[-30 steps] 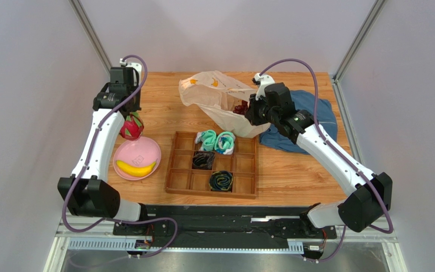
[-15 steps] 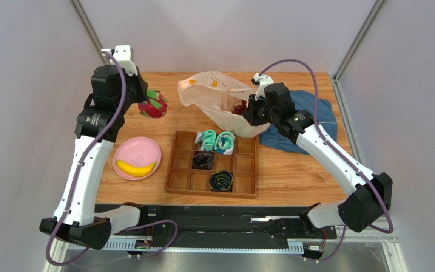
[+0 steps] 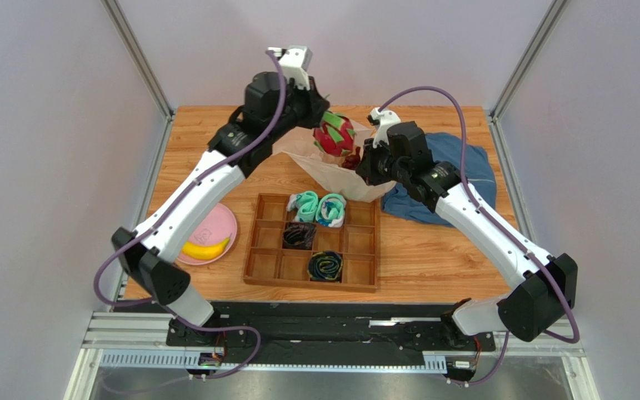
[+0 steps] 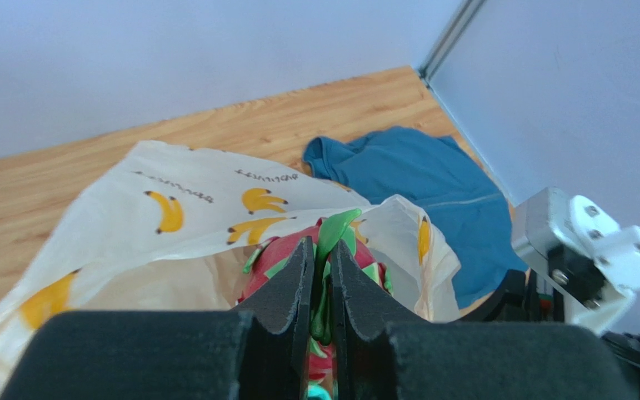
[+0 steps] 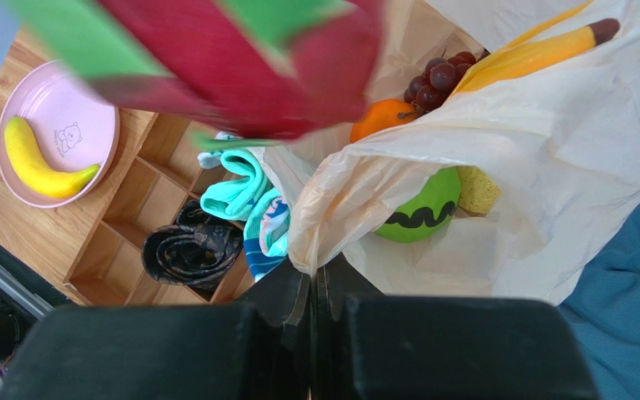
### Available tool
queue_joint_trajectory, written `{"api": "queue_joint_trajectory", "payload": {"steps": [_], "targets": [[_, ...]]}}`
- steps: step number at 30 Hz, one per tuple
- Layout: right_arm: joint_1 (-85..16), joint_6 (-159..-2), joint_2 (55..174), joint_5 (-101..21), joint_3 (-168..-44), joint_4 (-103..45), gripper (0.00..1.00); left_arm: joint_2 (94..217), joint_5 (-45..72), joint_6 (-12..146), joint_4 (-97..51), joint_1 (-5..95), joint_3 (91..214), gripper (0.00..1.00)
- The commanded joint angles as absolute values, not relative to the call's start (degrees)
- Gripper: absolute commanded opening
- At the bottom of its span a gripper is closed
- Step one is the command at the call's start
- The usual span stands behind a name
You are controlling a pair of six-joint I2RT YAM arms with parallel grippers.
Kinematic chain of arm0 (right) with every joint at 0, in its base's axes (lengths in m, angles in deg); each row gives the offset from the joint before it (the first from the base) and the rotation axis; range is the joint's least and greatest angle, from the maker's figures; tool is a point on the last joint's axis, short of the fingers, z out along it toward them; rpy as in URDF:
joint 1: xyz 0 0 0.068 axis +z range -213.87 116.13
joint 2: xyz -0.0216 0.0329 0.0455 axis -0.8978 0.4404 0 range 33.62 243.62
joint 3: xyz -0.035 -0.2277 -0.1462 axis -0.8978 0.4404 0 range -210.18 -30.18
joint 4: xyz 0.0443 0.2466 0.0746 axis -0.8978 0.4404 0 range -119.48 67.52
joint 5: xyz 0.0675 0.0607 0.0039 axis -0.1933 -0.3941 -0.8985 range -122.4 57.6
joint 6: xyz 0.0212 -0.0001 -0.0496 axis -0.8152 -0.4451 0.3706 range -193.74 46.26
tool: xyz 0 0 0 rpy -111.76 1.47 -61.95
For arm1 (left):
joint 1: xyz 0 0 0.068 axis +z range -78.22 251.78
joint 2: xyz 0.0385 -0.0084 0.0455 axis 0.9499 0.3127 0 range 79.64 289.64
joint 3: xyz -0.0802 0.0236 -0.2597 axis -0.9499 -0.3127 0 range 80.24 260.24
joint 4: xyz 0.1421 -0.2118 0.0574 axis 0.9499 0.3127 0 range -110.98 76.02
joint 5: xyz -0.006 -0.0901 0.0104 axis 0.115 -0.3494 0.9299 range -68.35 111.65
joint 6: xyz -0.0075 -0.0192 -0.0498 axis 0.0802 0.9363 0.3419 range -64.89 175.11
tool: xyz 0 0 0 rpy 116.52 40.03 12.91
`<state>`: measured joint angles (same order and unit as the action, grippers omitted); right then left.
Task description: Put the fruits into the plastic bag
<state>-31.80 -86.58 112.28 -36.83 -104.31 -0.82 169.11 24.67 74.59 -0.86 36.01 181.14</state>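
My left gripper [image 3: 319, 123] [image 4: 322, 268] is shut on a green leaf of the red-pink dragon fruit [image 3: 334, 135] [image 4: 285, 255] [image 5: 240, 75], which hangs over the open mouth of the plastic bag [image 3: 355, 188] [image 4: 131, 233] [image 5: 540, 158]. My right gripper [image 3: 367, 167] [image 5: 313, 277] is shut on the bag's near rim, holding it up. Inside the bag lie dark grapes [image 5: 437, 73], an orange [image 5: 380, 118], a green striped melon [image 5: 419, 210] and a lemon. A banana [image 3: 205, 248] [image 5: 39, 163] lies on the pink plate [image 3: 225, 218] [image 5: 81, 100].
A wooden divided tray [image 3: 358, 250] sits in front of the bag, holding teal rolled socks [image 3: 318, 207] and dark ones [image 3: 326, 265]. A blue garment [image 3: 467, 167] [image 4: 407, 175] lies right of the bag, under my right arm. Grey walls close in both sides.
My left arm has swung from the left side of the table, lifting the dragon fruit right to above the bag's mouth. The right gripper has kept its hold on the bag.
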Motion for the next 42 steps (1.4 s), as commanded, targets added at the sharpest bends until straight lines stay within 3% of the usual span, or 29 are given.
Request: {"api": "queue_joint_trajectory", "payload": {"steps": [1,19,38,39,42], "targets": [[-31.5,-86.4,109.6,-35.7,-105.9,-2.1,0.05,172.9,22.4,76.6,-8.5,34.9,188.3,0.00],[-31.5,-86.6,108.9,-35.7,-104.9,-2.7,0.04,176.8,20.7,77.2,-8.2,32.0,180.8,0.00],[-31.5,-86.4,108.9,-35.1,-105.2,-2.1,0.04,188.1,17.3,77.9,-4.8,30.2,187.0,0.00],[-31.5,-86.3,108.9,-35.1,-105.2,-2.1,0.04,188.1,17.1,77.9,-4.5,30.2,187.0,0.03],[-31.5,-86.4,109.2,-35.3,-105.2,-2.2,0.04,187.9,17.3,78.0,-4.0,30.2,186.8,0.25]]}}
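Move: The bag's open mouth, where the hanging dragon fruit is to go, lies about 19 cm below the left gripper, some 4 cm to its right and 2 cm nearer the base. The rolled socks are some 8 cm back, 3 cm left and 37 cm below; the blue cloth's middle is about 28 cm right, 1 cm ahead and 40 cm below. From the right gripper, pinching the rim, the mouth is about 4 cm ahead, 6 cm left and 3 cm below. Lower the left gripper about 13 cm while carrying it some 10 cm to the right, taking the dragon fruit down into the bag's mouth; keep the fingers shut on its green leaves and let them tip about 10 degrees further downward. With the right gripper keep the rim pinched, lifting barely 1 cm before holding still. ##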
